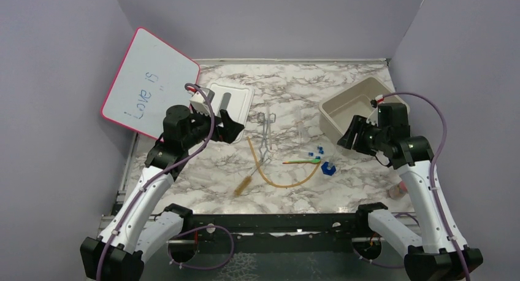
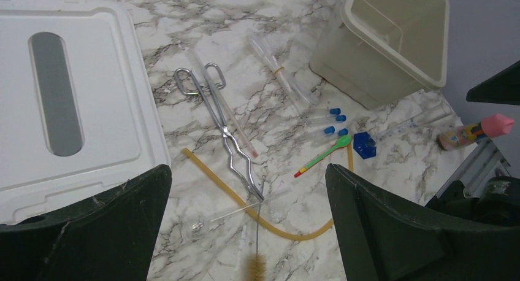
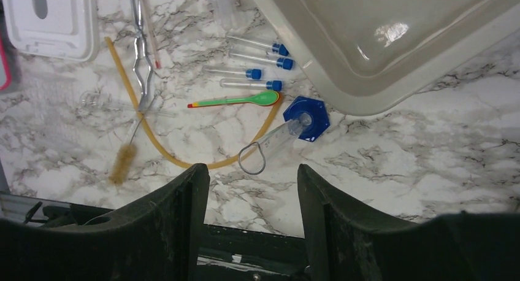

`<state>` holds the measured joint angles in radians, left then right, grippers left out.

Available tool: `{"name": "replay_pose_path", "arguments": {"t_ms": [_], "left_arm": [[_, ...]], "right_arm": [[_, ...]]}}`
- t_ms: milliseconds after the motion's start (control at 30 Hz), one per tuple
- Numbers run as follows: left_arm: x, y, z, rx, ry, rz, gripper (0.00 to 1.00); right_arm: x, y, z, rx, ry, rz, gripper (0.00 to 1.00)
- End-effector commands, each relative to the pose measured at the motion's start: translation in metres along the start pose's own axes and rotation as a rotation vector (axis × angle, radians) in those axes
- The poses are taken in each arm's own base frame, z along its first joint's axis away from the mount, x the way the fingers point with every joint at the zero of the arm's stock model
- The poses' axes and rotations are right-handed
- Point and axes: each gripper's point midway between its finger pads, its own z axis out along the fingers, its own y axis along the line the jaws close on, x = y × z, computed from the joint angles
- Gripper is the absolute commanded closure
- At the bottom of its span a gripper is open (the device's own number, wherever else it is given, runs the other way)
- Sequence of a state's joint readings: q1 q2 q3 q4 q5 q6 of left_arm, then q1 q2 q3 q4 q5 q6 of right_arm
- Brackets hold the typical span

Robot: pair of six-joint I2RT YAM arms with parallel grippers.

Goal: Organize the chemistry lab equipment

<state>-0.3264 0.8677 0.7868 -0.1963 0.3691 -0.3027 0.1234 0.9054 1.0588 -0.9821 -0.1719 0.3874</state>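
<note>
The lab equipment lies loose on the marble table. Silver tongs (image 1: 265,131) (image 2: 224,130) sit at the centre, with an amber rubber tube (image 1: 288,182) (image 3: 158,145) curving below them. A tan wire brush (image 1: 244,185) (image 3: 122,162) is in front of the tube's left end. A green-orange stick (image 1: 303,161) (image 3: 236,100) and blue-capped tubes (image 3: 254,73) lie beside a blue hexagonal piece (image 1: 328,168) (image 3: 308,116). My left gripper (image 1: 224,126) (image 2: 248,170) hangs open to the left of the tongs. My right gripper (image 1: 352,137) (image 3: 251,169) is open and holds nothing, near the blue piece.
A beige bin (image 1: 359,107) (image 3: 398,45) stands at the back right, right behind my right gripper. A white lid (image 1: 230,103) (image 2: 80,103) lies at the back left beside a pink-framed whiteboard (image 1: 147,84). A pink-capped bottle (image 2: 476,132) lies near the right front edge.
</note>
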Motion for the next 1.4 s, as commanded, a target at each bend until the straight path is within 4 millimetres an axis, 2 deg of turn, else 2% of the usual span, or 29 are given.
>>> {"name": "replay_pose_path", "arguments": {"t_ms": [0, 200, 367, 600, 767, 967, 1033, 1133, 1367], "left_arm": [[-0.003, -0.014, 0.006, 0.103, -0.013, 0.017, 0.01], [0.007, -0.01, 0.017, 0.104, 0.012, -0.016, 0.01], [0.008, -0.006, 0.024, 0.089, 0.024, -0.032, 0.01], [0.015, -0.002, 0.028, 0.071, 0.042, -0.042, 0.01], [0.021, -0.002, 0.028, 0.071, 0.049, -0.049, 0.01], [0.026, -0.003, 0.027, 0.073, 0.055, -0.048, 0.01], [0.026, -0.005, 0.028, 0.081, 0.053, -0.051, 0.01], [0.026, -0.016, 0.03, 0.133, 0.05, -0.074, 0.01], [0.033, -0.064, 0.047, 0.308, 0.024, -0.07, 0.03]], "right_arm": [[0.005, -0.004, 0.014, 0.015, 0.005, 0.01, 0.42], [0.025, -0.002, 0.035, 0.041, 0.07, -0.018, 0.42], [0.029, -0.004, 0.045, 0.102, 0.086, -0.047, 0.46], [0.024, -0.008, 0.053, 0.182, 0.077, -0.091, 0.59], [0.015, -0.007, 0.052, 0.186, 0.059, -0.126, 0.73], [0.007, -0.001, 0.05, 0.158, 0.05, -0.177, 0.78], [0.004, 0.004, 0.046, 0.137, 0.044, -0.193, 0.78], [0.001, 0.022, 0.042, 0.037, 0.043, -0.224, 0.78], [0.009, 0.074, 0.034, -0.256, 0.096, -0.255, 0.8]]}}
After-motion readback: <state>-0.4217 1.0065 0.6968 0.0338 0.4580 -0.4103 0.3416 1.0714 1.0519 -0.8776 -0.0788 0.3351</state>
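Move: The upright measuring cylinder on its blue base stands almost under the right hand, about 2 cm to its left, its middle some 12 cm below. From this hand the blue-capped test tubes lie about 7 cm ahead and 8 cm left, the spoon 3 cm ahead and 12 cm left, both 20 cm down; the bin's middle is some 17 cm ahead, 8 cm right and 14 cm below. From the left hand the cylinder is about 27 cm right, 4 cm back and 16 cm down. Right hand sinks about 6 cm, pinches the cylinder's top and lifts it leftwards; left hand eases 5 cm right. ##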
